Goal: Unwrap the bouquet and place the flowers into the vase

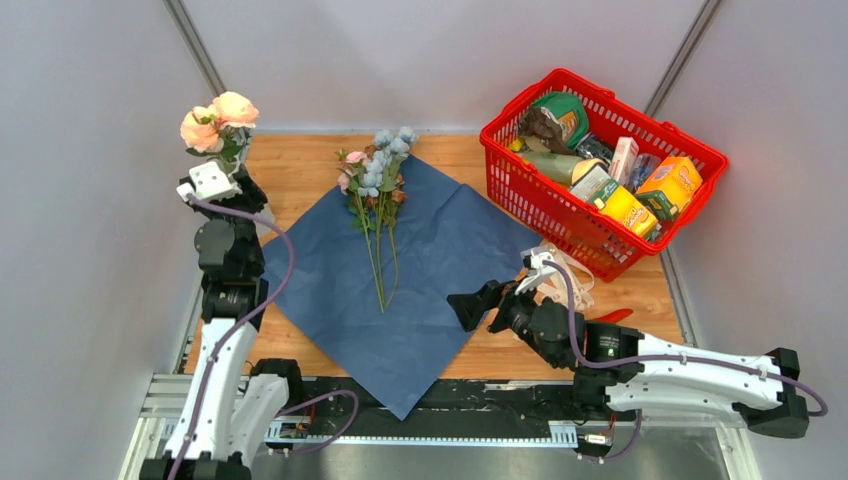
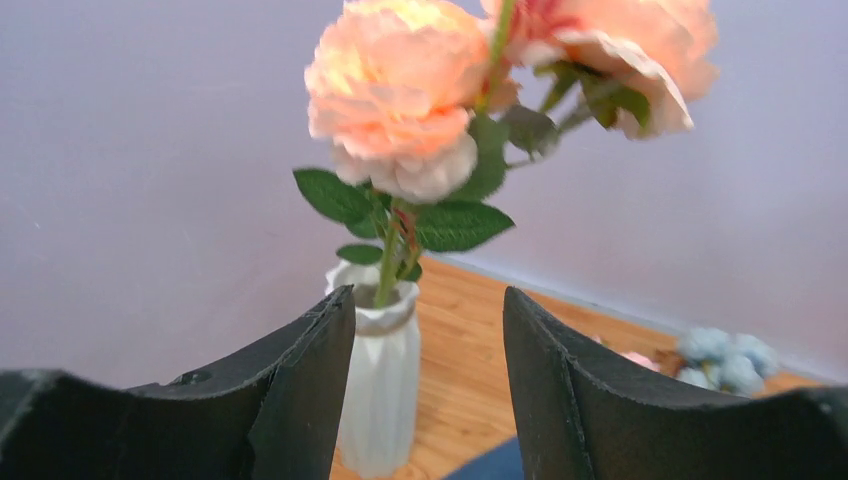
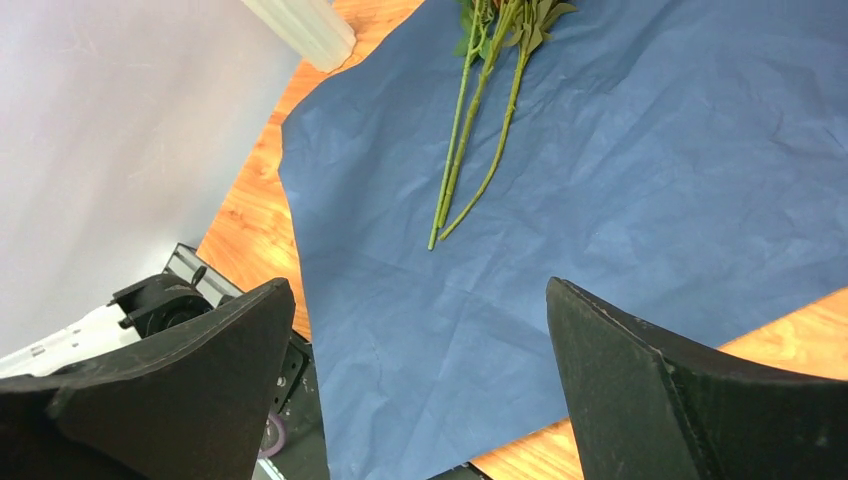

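The white ribbed vase stands at the table's far left corner with a peach-bloomed stem in it. Those peach flowers rise above my left arm in the top view, where the vase itself is hidden. My left gripper is open just in front of the vase rim, holding nothing. The bouquet is unwrapped: its blue paper lies flat, with the pink, pale blue and brown flowers on it. My right gripper hangs open over the paper's near right side, short of the stem ends.
A red basket full of groceries fills the back right. Loose cream ribbon lies in front of it, beside my right wrist. Grey walls close in on the left and back. The vase base shows by the paper's left corner.
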`<state>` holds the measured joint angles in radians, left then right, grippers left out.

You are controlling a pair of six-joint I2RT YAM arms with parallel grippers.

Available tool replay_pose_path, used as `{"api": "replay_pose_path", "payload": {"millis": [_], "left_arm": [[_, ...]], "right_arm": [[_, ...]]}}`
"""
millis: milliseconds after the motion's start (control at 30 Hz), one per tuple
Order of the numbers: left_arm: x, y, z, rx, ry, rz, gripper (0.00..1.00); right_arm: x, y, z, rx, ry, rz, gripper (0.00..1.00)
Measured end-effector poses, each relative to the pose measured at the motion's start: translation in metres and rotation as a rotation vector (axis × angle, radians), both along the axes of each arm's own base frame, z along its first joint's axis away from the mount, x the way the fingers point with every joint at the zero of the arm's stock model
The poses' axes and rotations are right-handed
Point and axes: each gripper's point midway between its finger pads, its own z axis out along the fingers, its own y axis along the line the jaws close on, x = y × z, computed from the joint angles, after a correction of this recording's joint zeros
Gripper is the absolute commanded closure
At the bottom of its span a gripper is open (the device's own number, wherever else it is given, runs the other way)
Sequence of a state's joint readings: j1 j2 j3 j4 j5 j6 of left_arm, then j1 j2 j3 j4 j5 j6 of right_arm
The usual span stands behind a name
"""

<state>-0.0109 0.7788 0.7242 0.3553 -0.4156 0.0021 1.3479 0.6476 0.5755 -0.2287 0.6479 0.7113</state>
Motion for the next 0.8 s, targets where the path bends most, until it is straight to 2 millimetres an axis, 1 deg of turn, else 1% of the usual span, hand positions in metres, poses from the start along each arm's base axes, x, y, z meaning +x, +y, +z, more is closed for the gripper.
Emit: {"api": "replay_pose_path", "payload": {"millis": [133, 200, 300, 400, 433, 500, 567, 633, 667, 700, 800], "left_arm": [[-0.023, -0.018, -0.019, -0.082, 0.068, -0.107, 0.36], [-0.036, -0.028, -0.031, -0.116, 0.115, -0.162, 0.36], [-0.053, -0.046, -0.050, -0.160, 0.185, -0.262, 0.36], [-0.063, -0.073, -0.068, -0.210, 0.255, -0.403, 0.35], [-0.066, -0.087, -0.077, -0.239, 0.292, -0.475, 0.35], [-0.072, -0.109, -0.089, -0.288, 0.345, -0.587, 0.34], [-0.077, -0.127, -0.102, -0.324, 0.393, -0.683, 0.33], [-0.083, -0.142, -0.118, -0.355, 0.457, -0.765, 0.33], [-0.085, -0.146, -0.124, -0.363, 0.480, -0.783, 0.33], [-0.088, -0.150, -0.131, -0.376, 0.513, -0.809, 0.32], [-0.093, -0.158, -0.144, -0.403, 0.547, -0.852, 0.32]], "right_arm": [[0.006, 0.008, 0.004, -0.030, -0.003, -0.020, 0.00], [0.009, 0.014, -0.002, -0.062, 0.004, -0.039, 0.00], [0.017, 0.020, -0.016, -0.114, 0.023, -0.088, 0.00], [0.025, 0.026, -0.028, -0.152, 0.040, -0.144, 0.00], [0.029, 0.029, -0.034, -0.169, 0.049, -0.169, 0.00], [0.036, 0.036, -0.046, -0.205, 0.066, -0.199, 0.00], [0.046, 0.042, -0.060, -0.256, 0.083, -0.226, 0.00], [0.060, 0.053, -0.073, -0.319, 0.098, -0.240, 0.00], [0.066, 0.059, -0.078, -0.340, 0.103, -0.239, 0.00], [0.075, 0.068, -0.084, -0.372, 0.108, -0.240, 0.02], [0.093, 0.094, -0.094, -0.425, 0.115, -0.228, 0.11]]}}
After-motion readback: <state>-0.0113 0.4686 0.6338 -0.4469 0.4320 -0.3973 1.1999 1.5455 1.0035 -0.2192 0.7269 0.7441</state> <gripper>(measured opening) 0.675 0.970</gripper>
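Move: Ahead of the right hand by about 17 cm, 12 cm to its left and 20 cm below, lie the bare flower stems, their heads some 20 cm farther out. The white ribbon lies about 17 cm ahead of the right hand and 22 cm to its right. From the left hand the stems are roughly level fore and aft, 24 cm right and 35 cm down; the vase stands 12 cm ahead of the left hand, almost in line, its middle 25 cm lower. Swinging away from the filled vase, the empty left hand travels right, down and back by roughly 15, 15 and 10 cm, turning clockwise and tipping down towards the flower stems. The right hand, fingers staying wide open, reaches forward and left over the blue wrapping and sinks towards the stems, about 9 cm each way, its left side rolling down; neither touches anything yet. ##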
